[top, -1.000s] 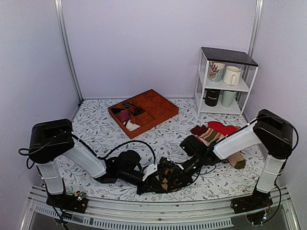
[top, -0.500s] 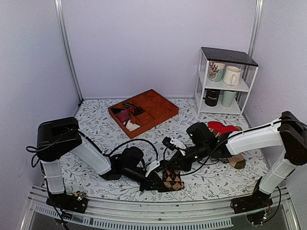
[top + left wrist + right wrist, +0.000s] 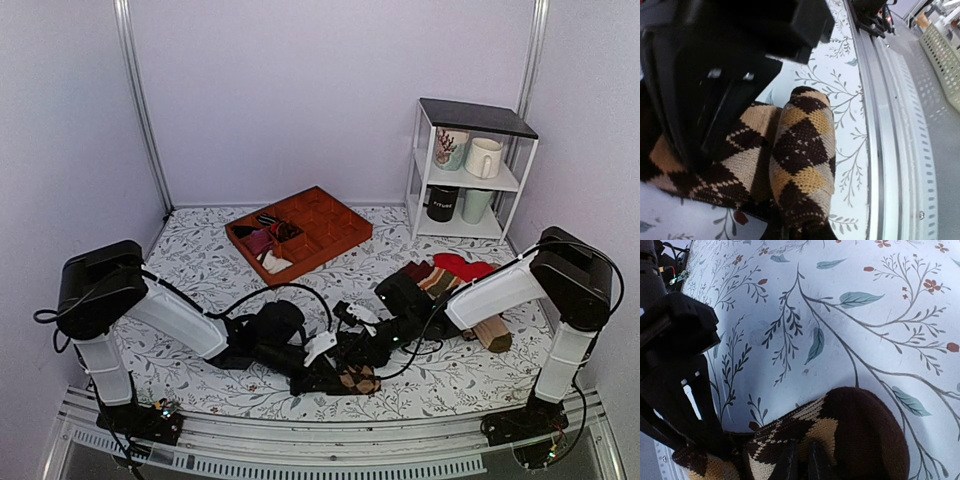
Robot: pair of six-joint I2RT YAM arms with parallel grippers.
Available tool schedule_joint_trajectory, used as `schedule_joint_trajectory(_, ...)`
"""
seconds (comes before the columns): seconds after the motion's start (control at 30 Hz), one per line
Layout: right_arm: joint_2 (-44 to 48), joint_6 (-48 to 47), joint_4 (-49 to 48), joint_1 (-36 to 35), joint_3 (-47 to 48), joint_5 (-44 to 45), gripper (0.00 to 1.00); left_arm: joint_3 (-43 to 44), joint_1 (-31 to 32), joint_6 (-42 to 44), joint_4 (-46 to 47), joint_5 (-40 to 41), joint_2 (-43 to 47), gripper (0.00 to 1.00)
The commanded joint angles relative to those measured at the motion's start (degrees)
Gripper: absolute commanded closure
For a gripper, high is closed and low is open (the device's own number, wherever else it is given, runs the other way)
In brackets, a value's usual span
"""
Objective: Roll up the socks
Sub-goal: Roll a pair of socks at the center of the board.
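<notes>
The socks [image 3: 355,379] are dark brown with tan and black argyle diamonds, lying near the table's front edge between both arms. In the left wrist view one end is wound into a thick roll [image 3: 804,162] beside a flat stretch [image 3: 732,152]. My left gripper [image 3: 790,231] is shut on the roll's near end, and it shows from above as the left gripper [image 3: 318,372]. In the right wrist view the dark brown sock end [image 3: 865,435] bulges up, with my right gripper [image 3: 801,460] pinched shut on its patterned fabric. From above, the right gripper [image 3: 362,352] sits just behind the socks.
An orange-brown divided tray [image 3: 335,212] holding small bundles sits at the back centre. A white shelf [image 3: 470,170] with mugs stands at the back right. Red and striped socks [image 3: 450,270] lie under the right arm. A metal rail [image 3: 300,460] runs along the front edge.
My right gripper came down from above the table onto the socks and closed on the fabric. The left gripper stayed shut on the roll, shifting only slightly.
</notes>
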State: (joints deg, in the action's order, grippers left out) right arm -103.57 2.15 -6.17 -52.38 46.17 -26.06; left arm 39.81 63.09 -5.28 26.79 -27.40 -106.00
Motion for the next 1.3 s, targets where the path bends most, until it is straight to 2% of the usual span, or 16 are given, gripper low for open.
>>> schedule_joint_trajectory(0.0, -4.48, 2.74, 0.43, 0.34, -1.12, 2.98, 0.89, 4.20, 0.46, 6.70, -11.28, 4.46, -2.94, 1.00)
schedule_joint_trajectory(0.2, -5.36, 2.87, -0.87, 0.42, -0.94, 1.79, 0.88, 5.46, -0.35, 2.75, -4.88, -3.04, -11.31, 1.00)
schedule_joint_trajectory(0.43, -1.95, 2.80, -0.87, 1.49, -1.42, 2.88, 0.87, -4.18, -2.83, -7.49, 3.26, -4.83, -13.05, 1.00)
schedule_joint_trajectory(0.63, 2.37, 3.27, -1.84, 2.16, -1.36, 4.92, 0.71, -9.90, -3.76, -13.99, 9.27, -6.79, -15.06, 1.00)
schedule_joint_trajectory(0.73, 6.05, 3.55, -3.34, 2.38, -1.97, 6.66, 0.57, -9.45, -4.67, -14.61, 7.58, -7.26, -15.15, 1.00)
schedule_joint_trajectory(0.93, 16.43, 1.02, -7.24, 3.80, -5.31, 7.18, 0.42, -7.45, -5.23, -14.39, 3.55, -7.92, -16.20, 1.00)
schedule_joint_trajectory(1.17, 21.97, -5.77, -12.98, 3.32, -14.07, -7.86, 0.39, -5.61, -5.90, -13.99, -0.12, -8.88, -17.64, 1.00)
schedule_joint_trajectory(1.27, 22.88, -7.03, -19.58, 1.37, -20.12, -8.42, 0.35, -5.28, -6.20, -13.81, -1.34, -9.04, -17.96, 1.00)
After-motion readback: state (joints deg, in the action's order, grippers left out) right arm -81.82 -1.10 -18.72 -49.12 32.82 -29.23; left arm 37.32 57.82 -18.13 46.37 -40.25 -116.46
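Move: At the near end of the sock the left hand already pinches the roll's left end: the roll's middle is about 4 cm to its right, 1 cm ahead, and the flat part about 8 cm ahead, 4 cm right. The right hand's nearly shut fingertips rest on that flat part, its middle 1 cm ahead, 1 cm right and 1 cm below; from this hand the roll lies 6 cm back, 2 cm right, the sock heap some 19 cm ahead, 28 cm right. Keeping its pinch on the roll's left end, the left hand slides about 2.5 cm right, comes back left, and sinks 1 to 1.5 cm while its wrist turns some 15 degrees. The right fingertips stay on the flat part at first, then open wide and lift off about 10 cm, swinging roughly 3.5 cm forward and back again, drifting 2.5 cm right and tilting some 20 degrees. ##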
